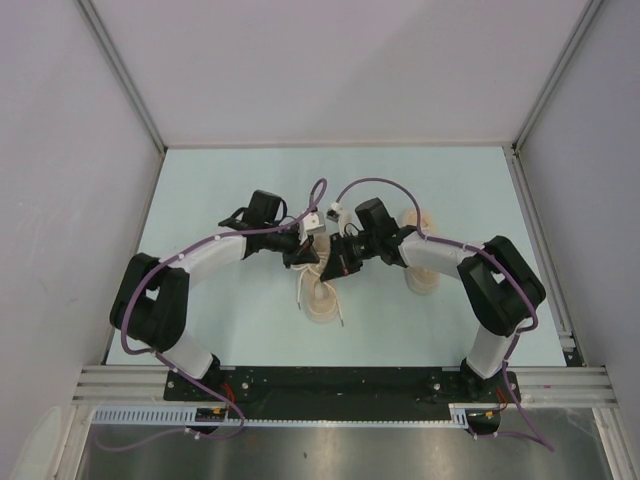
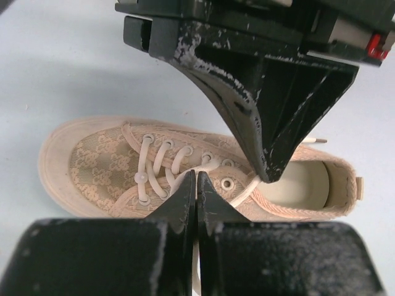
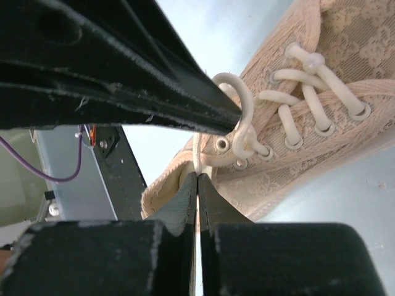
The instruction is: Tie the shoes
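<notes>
One beige shoe lies on the pale table just below the point where my two grippers meet. In the left wrist view the shoe has its toe to the left and its off-white lace runs up into my left gripper, which is shut on it. The right gripper's black fingers hang over the shoe's opening. In the right wrist view my right gripper is shut on a taut lace strand, and a lace loop hooks round the left gripper's fingertip. The second shoe lies partly under the right arm.
White walls enclose the table on three sides. An aluminium rail runs along the near edge by the arm bases. Purple cables arch over both wrists.
</notes>
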`<act>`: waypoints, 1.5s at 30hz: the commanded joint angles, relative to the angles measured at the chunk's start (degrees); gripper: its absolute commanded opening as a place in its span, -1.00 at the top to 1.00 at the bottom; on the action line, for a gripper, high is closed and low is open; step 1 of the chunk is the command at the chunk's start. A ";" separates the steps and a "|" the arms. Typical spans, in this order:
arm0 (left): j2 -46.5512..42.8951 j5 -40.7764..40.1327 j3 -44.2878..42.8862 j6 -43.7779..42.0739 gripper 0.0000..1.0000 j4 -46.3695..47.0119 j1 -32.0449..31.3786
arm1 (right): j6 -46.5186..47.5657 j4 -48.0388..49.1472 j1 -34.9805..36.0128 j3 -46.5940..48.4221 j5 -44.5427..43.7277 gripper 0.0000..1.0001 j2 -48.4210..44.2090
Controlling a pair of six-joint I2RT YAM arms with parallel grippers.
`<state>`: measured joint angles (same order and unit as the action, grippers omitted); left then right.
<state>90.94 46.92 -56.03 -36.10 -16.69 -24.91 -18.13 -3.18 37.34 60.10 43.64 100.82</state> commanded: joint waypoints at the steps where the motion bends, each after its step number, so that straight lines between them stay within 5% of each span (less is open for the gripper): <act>1: -2.43 2.57 -0.48 3.93 1.00 2.28 -0.32 | -4.27 5.81 0.10 0.11 -1.80 1.00 1.22; 32: -3.66 6.79 4.35 21.07 0.99 6.32 3.90 | -13.07 9.69 0.01 0.11 -10.77 1.00 3.69; 45: -3.32 -1.81 -1.53 20.72 0.25 5.35 7.50 | -9.47 5.38 0.19 0.11 -8.66 1.00 1.14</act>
<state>87.99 48.71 -52.97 -14.41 -10.81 -17.69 -29.63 3.84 37.08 60.01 34.52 103.61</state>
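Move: The right hand, its shut tips on a lace, has the middle of the tied shoe's lacing about 5 cm ahead, 1 cm left and 3 cm below. The lace loop in the left fingers is some 3 cm ahead and 1 cm left, level in height; the shoe opening is 2 cm back, 1 cm left, 5 cm below. The left hand, pinching that loop, has the lacing about 1 cm ahead, straight across, 3 cm below. Still shut on the lace, the right fingertips carry it forward about 4 cm from over the shoe opening in to the laces beside the loop, sinking about 1 cm and turning some 15 degrees clockwise, then nearly hold there. The left hand keeps the loop almost in place while rolling and swinging counter-clockwise, then opens partway, lets go and moves off left, forward and slightly up. ##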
